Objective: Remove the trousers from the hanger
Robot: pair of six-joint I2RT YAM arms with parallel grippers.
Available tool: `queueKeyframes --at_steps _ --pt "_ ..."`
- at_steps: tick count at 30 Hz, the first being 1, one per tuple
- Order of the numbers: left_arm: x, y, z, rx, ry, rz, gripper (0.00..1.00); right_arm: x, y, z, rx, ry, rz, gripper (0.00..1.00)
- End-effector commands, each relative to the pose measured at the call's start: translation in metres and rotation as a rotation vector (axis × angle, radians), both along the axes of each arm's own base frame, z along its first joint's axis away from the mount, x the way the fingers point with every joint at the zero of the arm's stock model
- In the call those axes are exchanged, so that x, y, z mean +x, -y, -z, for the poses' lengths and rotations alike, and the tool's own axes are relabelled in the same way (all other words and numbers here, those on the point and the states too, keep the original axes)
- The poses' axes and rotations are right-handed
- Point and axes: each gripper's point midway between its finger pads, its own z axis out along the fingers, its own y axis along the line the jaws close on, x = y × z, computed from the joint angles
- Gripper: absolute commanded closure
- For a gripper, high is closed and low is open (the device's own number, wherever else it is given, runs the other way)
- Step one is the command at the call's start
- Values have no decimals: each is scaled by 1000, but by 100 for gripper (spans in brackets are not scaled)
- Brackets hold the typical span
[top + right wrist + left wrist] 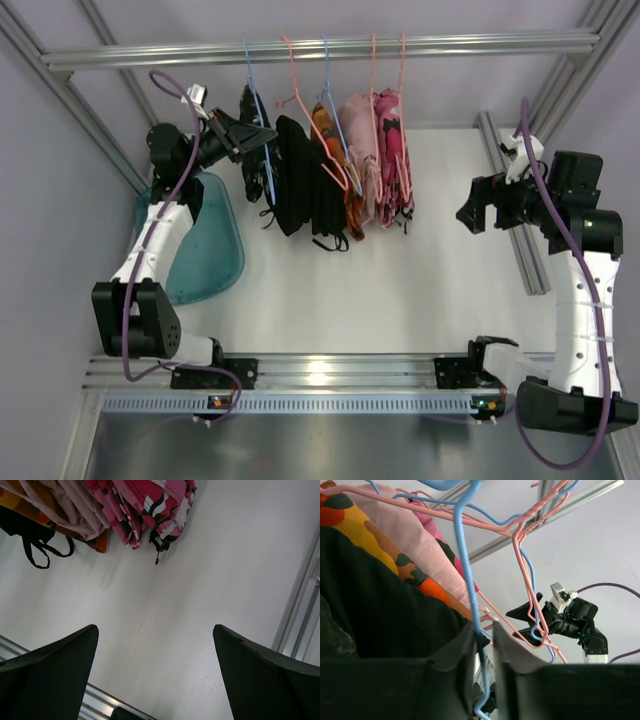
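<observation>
Two dark trousers hang from the rail: black ones with white speckles (250, 150) on a blue hanger (265, 150), and plain black ones (298, 190) with dangling straps (330, 240). My left gripper (262, 133) is raised at the speckled trousers. In the left wrist view its fingers (462, 645) are shut on the blue hanger's wire (470, 580), with plain black cloth (385, 610) and speckled cloth (332, 635) to the left. My right gripper (468, 215) is open and empty, to the right of the clothes. In the right wrist view it (155, 630) is over bare table, with the straps (37, 550) at the far left.
An orange patterned garment (345, 180), a pale pink one (362, 140) and a pink-red one (395, 160) hang on pink and blue hangers from the metal rail (450, 42). A teal bin (215, 260) lies at the left. A metal frame post (520, 240) runs along the right.
</observation>
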Motion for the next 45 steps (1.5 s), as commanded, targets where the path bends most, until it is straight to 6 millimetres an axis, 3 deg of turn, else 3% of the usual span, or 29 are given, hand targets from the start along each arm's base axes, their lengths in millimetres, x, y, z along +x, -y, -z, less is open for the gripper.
queueKeyframes --at_steps 1,4,5,10,16,22,26,27,29,30,34,42,43,45 --pt "-9 5 -19 -18 80 43 79 4 1 -15 -8 50 -4 1" --pt "-6 5 -26 -35 75 35 98 4 1 -17 -6 51 -4 1" --pt "-5 5 -27 -43 64 38 100 5 1 -19 -7 58 -4 1" --pt "-7 3 -55 -59 146 19 100 6 0 -26 -8 72 -9 1" --pt "-27 1 -115 -104 318 24 100 8 -3 -40 9 116 -18 1" --pt "-51 1 -147 -102 413 25 100 6 -11 -57 39 167 -50 1" --pt "-70 1 -141 -100 409 29 100 3 -26 -90 125 257 -84 0" --pt "-71 1 -128 -96 382 29 100 5 -29 -100 141 296 -94 1" --pt "-87 0 -124 -91 391 28 100 2 -39 -122 211 329 -121 1" --pt "-87 1 -107 -88 351 30 100 2 -43 -129 236 340 -135 1" --pt "-114 0 -90 -72 340 28 100 10 -62 -167 406 366 -194 0" --pt "-149 0 -58 -35 289 16 100 41 -96 -201 510 378 -309 1" --pt "-161 -1 -62 -25 326 12 100 40 -117 -209 522 378 -374 1" --pt "-169 -1 -61 -15 342 3 100 43 -132 -218 530 391 -409 0"
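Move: Between the left fingers already runs the near side wire of the blue hanger, right at the hand point. The dark trousers hang from this hanger about 8 cm ahead, 3 cm left and 10 cm below; the rail is some 12 cm ahead and 14 cm above. The black garment lies about 7 cm right and 5 cm ahead, lower down. From the right hand, that blue wire is roughly 50 cm left, 13 cm ahead and a little above. Pinching shut on the blue hanger's side wire, the left hand lifts it about 6 cm to raise the hook clear of the rail, then draws it straight back some 13 cm, sinking about 4 cm and keeping its grip. The right hand, fingers wide open, rises about 17 cm, swinging left and somewhat forward towards the hangers while its left side rolls up some 30 degrees. ##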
